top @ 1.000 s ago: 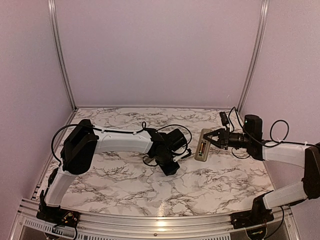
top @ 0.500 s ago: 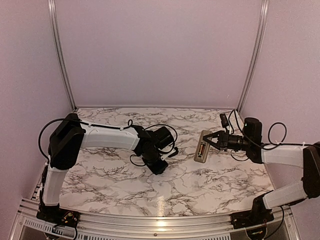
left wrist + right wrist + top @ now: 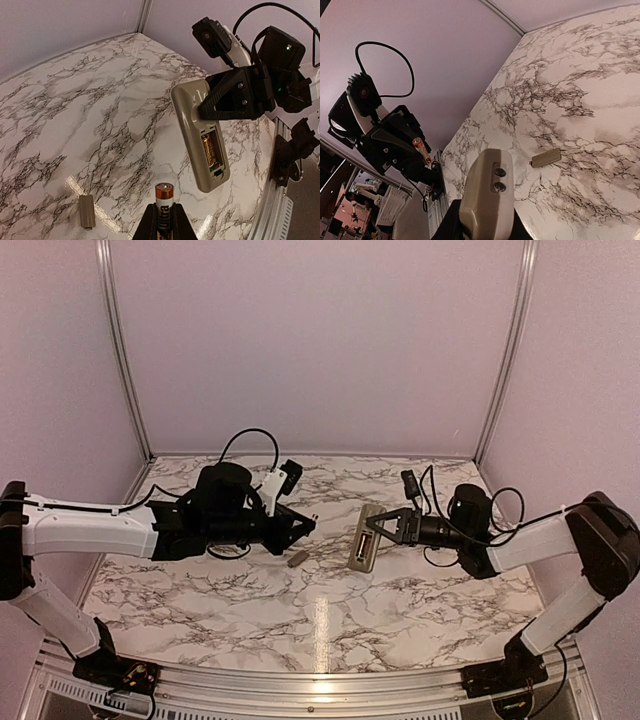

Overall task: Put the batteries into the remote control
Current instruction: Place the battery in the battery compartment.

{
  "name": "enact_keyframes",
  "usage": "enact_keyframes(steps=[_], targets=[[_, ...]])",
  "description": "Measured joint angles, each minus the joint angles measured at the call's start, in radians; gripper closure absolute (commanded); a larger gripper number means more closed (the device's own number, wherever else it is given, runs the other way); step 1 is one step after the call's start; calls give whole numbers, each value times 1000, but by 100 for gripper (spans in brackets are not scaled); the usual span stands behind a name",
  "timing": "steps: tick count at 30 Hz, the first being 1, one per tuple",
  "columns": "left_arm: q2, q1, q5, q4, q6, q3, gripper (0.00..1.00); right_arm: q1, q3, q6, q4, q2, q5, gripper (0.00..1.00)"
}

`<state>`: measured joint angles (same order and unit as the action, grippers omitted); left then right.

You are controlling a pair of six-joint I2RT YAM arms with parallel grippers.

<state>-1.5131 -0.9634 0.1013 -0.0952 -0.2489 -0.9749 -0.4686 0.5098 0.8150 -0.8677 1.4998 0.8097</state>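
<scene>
My left gripper (image 3: 164, 209) is shut on a battery (image 3: 164, 197) with a copper-coloured top, which sticks up between the fingers. My right gripper (image 3: 485, 226) is shut on the remote control (image 3: 195, 131) and holds it above the table, its greyish-tan back turned to the left gripper. The compartment is open, with one gold battery (image 3: 208, 150) lying inside. In the top view the left gripper (image 3: 301, 526) and the remote (image 3: 361, 538) face each other, a short gap apart. From the right wrist I see the remote's end (image 3: 487, 192) and the held battery (image 3: 421, 149).
The small tan cover piece (image 3: 296, 559) lies flat on the marble table (image 3: 420, 600) below the gap between the grippers, also seen as the cover (image 3: 86, 211) and the cover (image 3: 546, 157). Purple walls stand on three sides. A metal rail (image 3: 300, 685) runs along the near edge.
The left gripper closed on a battery at the table, lifted, and swung back to point at the remote. The right gripper carried the remote leftward.
</scene>
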Motion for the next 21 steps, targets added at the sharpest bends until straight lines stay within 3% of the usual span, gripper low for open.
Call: enact_keyframes(steps=[11, 21], targets=[[-5, -85, -47, -293, -79, 39, 98, -119, 32, 94, -250, 129, -86, 100], [-82, -133, -141, -318, -80, 2, 97, -139, 43, 208, -409, 212, -102, 100]])
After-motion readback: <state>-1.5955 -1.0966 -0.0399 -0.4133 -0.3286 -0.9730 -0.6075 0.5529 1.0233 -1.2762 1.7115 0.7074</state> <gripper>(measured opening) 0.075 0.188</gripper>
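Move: The compartment in the back of the remote, which already has one battery in it, lies about 10 cm to the right of the left hand's held battery, some 2 cm nearer the base and 3 cm lower. The battery cover on the table is about 6 cm ahead of that hand, 1 cm to its left and 18 cm below. From the right hand, which grips the remote, the compartment is about 3 cm left, 3 cm back and 2 cm down. No contact between battery and remote can be seen yet: the hands converge, each keeping its grip. The left carries the battery about 5 cm right towards the compartment, rising nearly 5 cm before easing down about 1 cm, drifting slightly back, its fingertips tipping up some 10 degrees. The right brings the remote about 5 cm left and a little up, its fingertips also tilting up, both slowing at the end. ##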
